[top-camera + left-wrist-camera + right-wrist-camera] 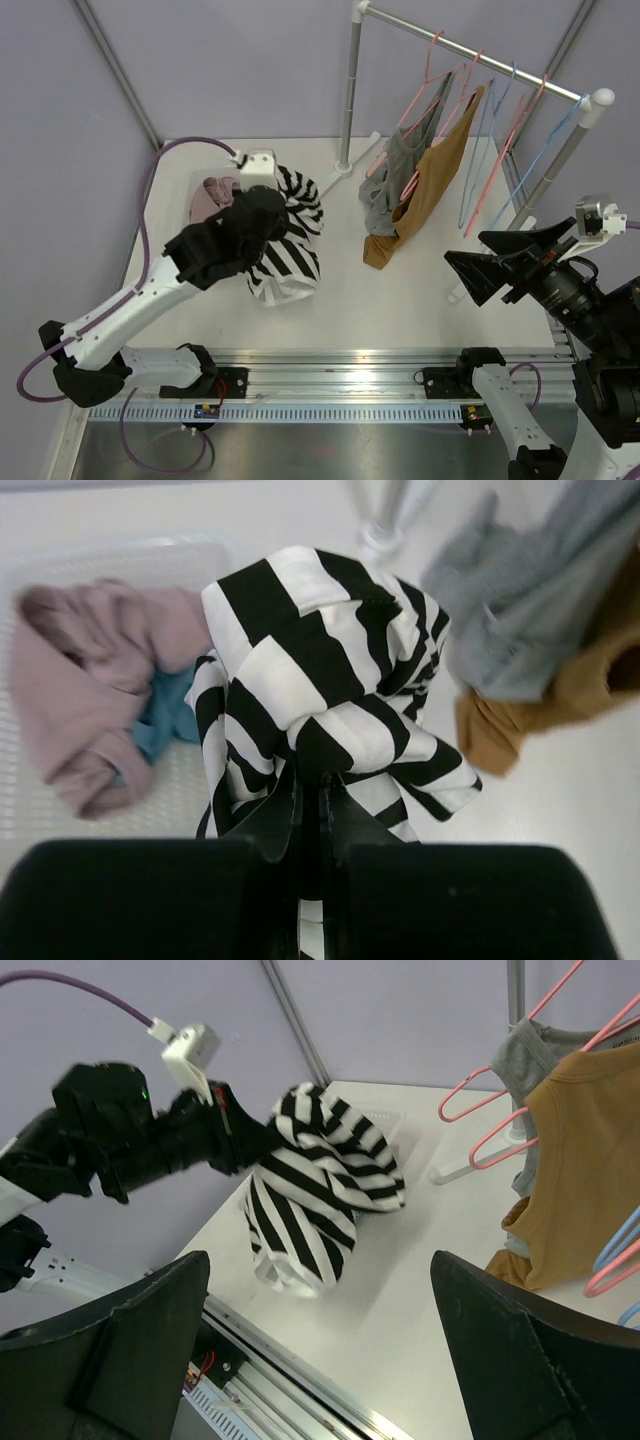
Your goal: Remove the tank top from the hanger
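Observation:
My left gripper (pixel 312 780) is shut on a black-and-white striped tank top (pixel 330 680) and holds it bunched high above the table, beside a white basket (pixel 120 550). In the top view the top (pixel 295 240) hangs from the left gripper (pixel 272 215), its lower end in the air. It is off any hanger and also shows in the right wrist view (pixel 320 1190). My right gripper (pixel 465 248) is open and empty at the right, below the rack, with its fingers (pixel 150 1330) spread wide.
A clothes rack (pixel 470 50) at the back right carries pink hangers with a grey top (pixel 395 165) and a mustard top (pixel 430 185), plus bare blue and pink hangers (pixel 490 150). The basket holds a pink garment (pixel 80 680) and a blue one (pixel 165 720).

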{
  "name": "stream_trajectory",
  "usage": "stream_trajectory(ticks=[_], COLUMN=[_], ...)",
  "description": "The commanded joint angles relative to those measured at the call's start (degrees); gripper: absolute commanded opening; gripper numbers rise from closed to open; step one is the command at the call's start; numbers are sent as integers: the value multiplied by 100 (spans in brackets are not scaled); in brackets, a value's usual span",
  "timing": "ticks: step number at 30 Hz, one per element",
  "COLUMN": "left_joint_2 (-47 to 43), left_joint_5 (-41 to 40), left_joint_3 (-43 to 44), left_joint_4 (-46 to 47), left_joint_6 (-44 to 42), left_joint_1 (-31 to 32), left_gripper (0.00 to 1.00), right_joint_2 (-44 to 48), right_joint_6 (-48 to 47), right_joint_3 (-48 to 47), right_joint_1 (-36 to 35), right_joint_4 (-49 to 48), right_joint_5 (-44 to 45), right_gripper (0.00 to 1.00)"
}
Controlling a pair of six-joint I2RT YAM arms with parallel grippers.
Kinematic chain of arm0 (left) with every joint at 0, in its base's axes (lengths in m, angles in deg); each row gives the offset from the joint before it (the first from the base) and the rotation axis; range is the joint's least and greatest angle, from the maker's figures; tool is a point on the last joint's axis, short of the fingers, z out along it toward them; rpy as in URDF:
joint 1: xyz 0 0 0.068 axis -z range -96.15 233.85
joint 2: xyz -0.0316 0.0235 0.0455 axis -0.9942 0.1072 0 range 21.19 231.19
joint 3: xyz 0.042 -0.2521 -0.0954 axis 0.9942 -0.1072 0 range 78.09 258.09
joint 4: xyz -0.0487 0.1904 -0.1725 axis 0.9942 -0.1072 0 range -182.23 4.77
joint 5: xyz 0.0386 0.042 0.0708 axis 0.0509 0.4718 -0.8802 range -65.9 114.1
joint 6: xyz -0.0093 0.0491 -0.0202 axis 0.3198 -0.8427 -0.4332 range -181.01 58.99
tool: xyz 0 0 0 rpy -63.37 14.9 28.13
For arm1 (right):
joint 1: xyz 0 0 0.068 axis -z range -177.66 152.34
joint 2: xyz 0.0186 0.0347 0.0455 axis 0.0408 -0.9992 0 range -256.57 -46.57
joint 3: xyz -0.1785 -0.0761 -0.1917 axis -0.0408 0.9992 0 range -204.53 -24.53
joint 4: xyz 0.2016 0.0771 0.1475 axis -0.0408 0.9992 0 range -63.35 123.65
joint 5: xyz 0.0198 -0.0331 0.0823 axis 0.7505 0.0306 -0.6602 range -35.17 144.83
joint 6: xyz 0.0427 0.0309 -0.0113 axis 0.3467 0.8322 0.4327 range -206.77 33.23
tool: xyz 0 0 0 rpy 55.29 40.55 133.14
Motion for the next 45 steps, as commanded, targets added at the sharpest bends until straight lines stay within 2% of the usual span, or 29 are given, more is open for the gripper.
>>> stream_trajectory(ticks=[1, 4, 6, 8, 10, 13, 14, 15, 17, 21, 24, 25, 28, 33, 38, 40, 43, 44, 45], left_joint_2=[-93, 257, 390, 566, 996, 1637, 1795, 2023, 2236, 2841, 3684, 4226, 4932, 5365, 5199, 5032, 4602, 4313, 4180], left_joint_5=[-137, 363, 696, 1092, 1926, 2973, 3193, 3900, 4345, 4485, 4681, 4671, 4522, 4837, 5138, 4988, 4900, 4926, 4952], left_joint_3=[1083, 1803, 2016, 2227, 2516, 2658, 2650, 2632, 2484, 2246, 2236, 2289, 2386, 2307, 2473, 2544, 2623, 2615, 2623], left_joint_4=[-627, -997, -990, -841, -849, -735, -691, -665, -542, -497, -663, -769, -981, -989, -1120, -1148, -1192, -1192, -1192], left_joint_6=[-476, -731, -1056, -1397, -1522, -1777, -1943, -2014, -2015, -1849, -1515, -1418, -1321, -1329, -1400, -1391, -1382, -1408, -1426], left_joint_1=[-751, -1961, -2377, -3088, -3833, -4460, -4549, -4654, -4866, -5050, -5445, -5594, -5657, -5649, -5657, -5657, -5657, -5657, -5657], left_gripper=[0, 0, 0, 0, 0, 0, 0, 0, 0, 0, 0, 0, 0, 0, 1, 7, 30, 49, 58], right_joint_2=[7, 51, 86, 113, 122, 157, 174, 244, 297, 280, 245, 245, 262, 368, 219, 157, -228, -360, -501], right_joint_6=[47, 73, 108, 213, 301, 424, 451, 442, 442, 530, 679, 749, 741, 583, 846, 1048, 1163, 1120, 1093], right_joint_3=[17, 35, 61, 140, 280, 535, 614, 719, 1053, 1467, 1695, 1731, 1810, 1933, 1942, 1925, 1593, 1460, 1346], right_joint_1=[29, 29, 29, 29, 29, 29, 29, 29, 29, 29, 29, 29, 20, 29, 37, 29, 29, 29, 29], right_joint_4=[-285, -381, -521, -627, -802, -1066, -1136, -1311, -1583, -1840, -2033, -2077, -2209, -2157, -2376, -2533, -2457, -2360, -2289], right_joint_5=[-20, -37, -46, -64, -178, -284, -292, -362, -354, -406, -538, -538, -503, 111, -63, -143, -3, 32, 59], right_gripper=[100, 99, 99, 99, 100, 100, 99, 100, 100, 99, 100, 99, 99, 100, 100, 99, 99, 99, 100])
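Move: The striped tank top already hangs from my closed left fingers. The white bin it goes to is centred about 14 cm ahead, 15 cm to the left and 27 cm below. In the bin, the pink top lies some 16 cm ahead and 19 cm left of me, the blue top about 12 ahead and 10 left. The rack foot is 27 cm ahead, 13 cm right. From my right hand the bin is about 30 cm ahead, 44 cm left and well below. With the striped top still pinched, I swing my left hand leftward and forward over the bin, about 19 cm each way, rising some 9 cm first, then plunging deep into it while the fingers tip down nearly 50 degrees. Low in the bin I open them partway, easing up a little. My empty right hand, still open, drifts about 6 cm forward and slightly down. ##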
